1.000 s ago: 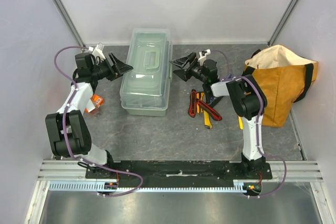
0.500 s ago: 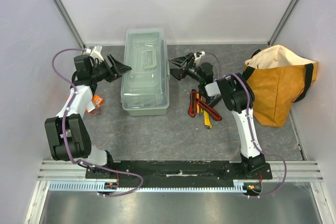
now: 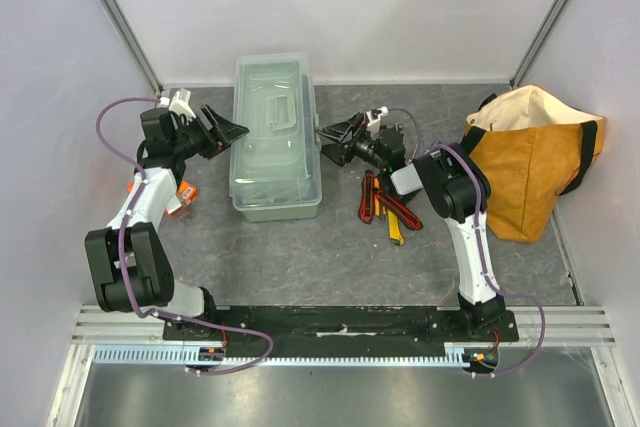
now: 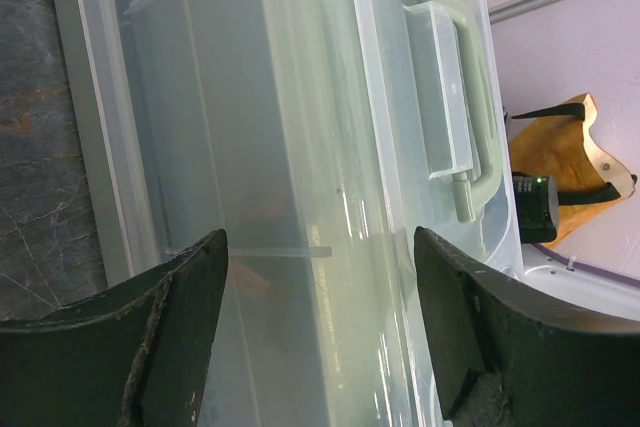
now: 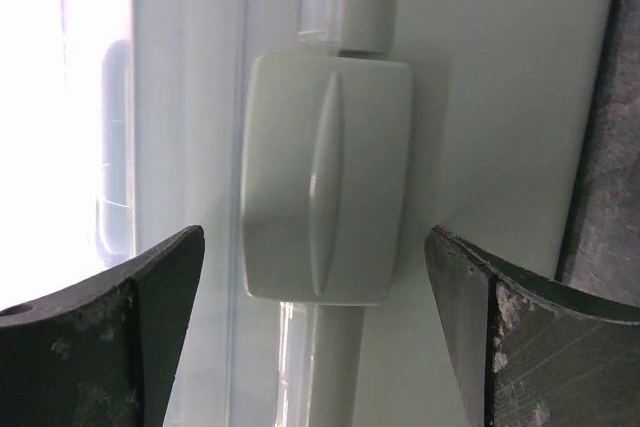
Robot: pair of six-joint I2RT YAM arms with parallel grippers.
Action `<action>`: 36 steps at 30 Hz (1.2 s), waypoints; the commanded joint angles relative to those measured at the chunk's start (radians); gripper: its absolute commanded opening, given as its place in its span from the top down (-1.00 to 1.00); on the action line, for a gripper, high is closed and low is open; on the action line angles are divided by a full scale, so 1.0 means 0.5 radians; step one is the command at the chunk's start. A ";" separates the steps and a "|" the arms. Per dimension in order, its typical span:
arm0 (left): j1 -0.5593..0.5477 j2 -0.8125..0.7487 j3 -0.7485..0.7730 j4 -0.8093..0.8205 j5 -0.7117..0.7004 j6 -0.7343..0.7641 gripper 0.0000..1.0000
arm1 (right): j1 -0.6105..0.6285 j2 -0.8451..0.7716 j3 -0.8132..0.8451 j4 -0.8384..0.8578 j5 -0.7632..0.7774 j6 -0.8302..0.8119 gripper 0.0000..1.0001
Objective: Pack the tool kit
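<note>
The pale green tool kit box [image 3: 275, 142] stands at the back middle of the table with its translucent lid down and its handle [image 4: 458, 97] on top. My left gripper [image 3: 236, 131] is open at the box's left side, its fingers [image 4: 190, 317] apart in front of the lid and wall [image 4: 300, 197]. My right gripper [image 3: 328, 140] is open at the box's right side, with the pale latch [image 5: 328, 177] straight ahead between its fingers [image 5: 160, 287], which do not touch it. Red, yellow and black hand tools [image 3: 385, 202] lie on the table right of the box.
An orange-tan fabric bag [image 3: 535, 162] with black straps stands at the right. A small orange and white object [image 3: 182, 194] lies by the left arm. Pale walls close in the grey table [image 3: 330, 247] on three sides.
The box has shifted a little left and straightened. My right gripper has moved left and down to its side latch. The left gripper has backed slightly left; both stay open.
</note>
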 commanded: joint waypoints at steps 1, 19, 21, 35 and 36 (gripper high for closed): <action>-0.096 0.065 -0.063 -0.117 0.121 -0.051 -0.56 | 0.206 -0.132 0.025 -0.022 -0.207 -0.333 -0.96; -0.207 0.234 0.044 -0.236 0.259 0.084 -0.56 | 0.231 0.045 0.093 0.687 -0.342 -0.051 -0.70; -0.231 0.246 0.051 -0.246 0.244 0.096 -0.56 | 0.237 0.058 0.093 0.699 -0.351 -0.045 -0.56; -0.381 0.329 0.087 -0.252 0.204 0.099 -0.56 | 0.283 0.042 0.160 0.592 -0.425 -0.162 0.29; -0.388 0.332 0.087 -0.252 0.201 0.102 -0.56 | 0.283 0.039 0.160 0.580 -0.422 -0.171 0.33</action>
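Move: The tool box's latch is right at the right hand, about 1 cm ahead and 1 cm left of the hand point and level with it, between the open fingers. From this hand the lid handle is some 5 cm ahead, 7 left and 8 higher; the nearer red knife is roughly 14 cm back, 10 right and 8 lower. The latch is about 18 cm right of the left hand, 2 ahead and 7 lower. The right fingers close on both sides of the tool box's latch and pinch it, the grip tightening once they stop. Before that, the right hand bobs up about 1.5 cm and sinks back, its wrist turning some 5 degrees. The left hand, fingers still open, slides forward about 2 cm along the upper left edge of the box and slightly right towards it. ##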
